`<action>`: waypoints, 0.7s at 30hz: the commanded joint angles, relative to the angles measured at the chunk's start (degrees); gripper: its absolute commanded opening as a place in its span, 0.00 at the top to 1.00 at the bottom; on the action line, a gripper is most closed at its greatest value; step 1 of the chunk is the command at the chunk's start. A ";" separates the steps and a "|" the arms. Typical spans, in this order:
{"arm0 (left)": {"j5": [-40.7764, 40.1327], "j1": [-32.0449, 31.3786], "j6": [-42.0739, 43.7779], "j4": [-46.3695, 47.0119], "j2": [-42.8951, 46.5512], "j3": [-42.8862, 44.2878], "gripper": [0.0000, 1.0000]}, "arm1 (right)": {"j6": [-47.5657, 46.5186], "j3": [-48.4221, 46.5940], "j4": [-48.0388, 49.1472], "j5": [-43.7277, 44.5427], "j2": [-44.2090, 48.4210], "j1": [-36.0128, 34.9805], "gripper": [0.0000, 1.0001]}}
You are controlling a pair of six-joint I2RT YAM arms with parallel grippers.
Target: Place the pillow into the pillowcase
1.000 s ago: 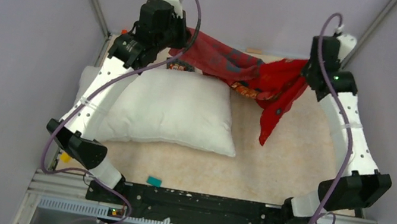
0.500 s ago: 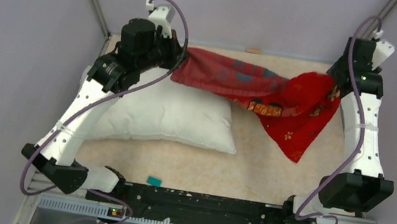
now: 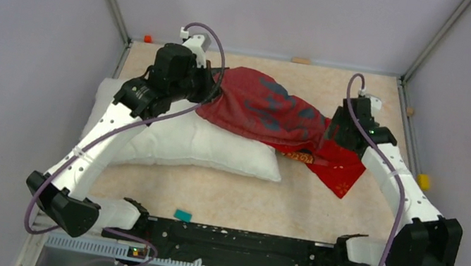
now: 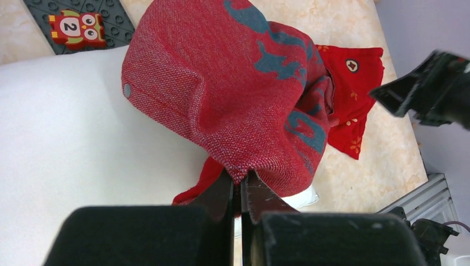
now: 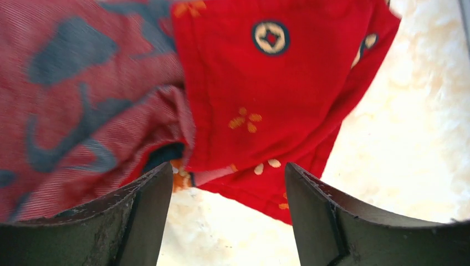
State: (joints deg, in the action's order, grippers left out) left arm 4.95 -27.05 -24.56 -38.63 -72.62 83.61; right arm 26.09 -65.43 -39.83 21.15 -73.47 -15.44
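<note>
The white pillow [image 3: 195, 142] lies on the left of the table, also filling the left of the left wrist view [image 4: 66, 127]. The red pillowcase [image 3: 265, 109] is draped over the pillow's far right corner and onto the table [image 3: 237, 197]. My left gripper [image 3: 215, 85] is shut on a fold of the pillowcase [image 4: 238, 94], pinched between its fingertips [image 4: 241, 183]. My right gripper [image 3: 330, 130] is open just above the pillowcase's right end [image 5: 266, 83], holding nothing.
A grey baseplate with an owl tile [image 4: 75, 26] lies behind the pillow. A small teal block [image 3: 183, 215] sits near the front rail. An orange piece [image 3: 148, 39] and a yellow piece [image 3: 423, 181] lie at the table edges. Side walls stand close.
Both grippers came down and the stretched pillowcase dropped onto the pillow and table. My right gripper has let go of the cloth and moved left and nearer.
</note>
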 commanded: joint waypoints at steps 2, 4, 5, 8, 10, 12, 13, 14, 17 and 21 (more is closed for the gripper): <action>0.45 0.05 -0.76 4.52 -0.02 1.28 1.00 | 2.11 5.23 8.96 -0.97 -2.30 0.37 0.27; 0.34 0.02 -0.67 4.73 -0.19 1.21 1.00 | 1.68 4.70 11.04 -1.41 -6.76 0.39 0.27; 0.21 -0.02 -0.62 4.93 -0.29 1.17 1.00 | 1.55 4.32 11.74 -1.23 -8.91 0.41 0.27; -0.55 -0.02 -0.13 4.98 -0.62 1.35 1.00 | 2.36 2.90 11.18 1.28 -14.90 0.41 0.27; -1.45 0.00 0.52 4.88 -0.89 1.69 1.00 | 2.93 3.98 11.73 3.51 -16.56 0.84 0.28; -2.22 0.03 1.32 4.68 -1.37 2.37 1.00 | 3.40 6.26 13.70 1.94 -16.83 2.86 0.33; -2.37 0.00 1.66 4.56 -1.59 2.80 1.00 | 3.56 6.72 14.54 1.06 -16.87 3.82 0.37; -2.40 -0.02 1.96 4.56 -1.78 3.05 1.00 | 3.51 6.81 15.03 0.52 -16.88 4.53 0.41; -1.61 0.04 3.06 4.71 -2.59 4.90 1.00 | 2.95 3.46 13.11 -0.76 -16.55 5.47 0.79; -0.05 -0.08 4.75 4.88 -3.26 9.47 1.00 | 2.10 -6.18 5.95 2.27 -10.67 6.55 1.00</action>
State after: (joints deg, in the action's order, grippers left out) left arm 3.70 -27.05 -22.33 -36.97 -76.07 87.09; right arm 28.84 -61.41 -30.76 20.82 -91.18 -9.93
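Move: The part of the pillowcase to take with the open right gripper is its bright red edge, about 12 cm below, some 2 cm ahead and 1 cm to the right. From that edge, the loose red corner lies roughly 14 cm nearer and 4 cm to the right; the pillow's middle is some 44 cm to the left of the right hand, 3 cm back and 9 cm below. From the left hand, the edge is about 37 cm to the right, 3 cm ahead and 25 cm below. Bring the open right gripper down about 12 cm onto the pillowcase's bright red edge, drawing back slightly, then easing forward as it sinks, and tip the fingers about 10 degrees further down. Close on the edge and pinch it, drifting a couple of centimetres right, then start to rise. Keep the left fingers shut on the other end, easing it forward some 2 cm. ##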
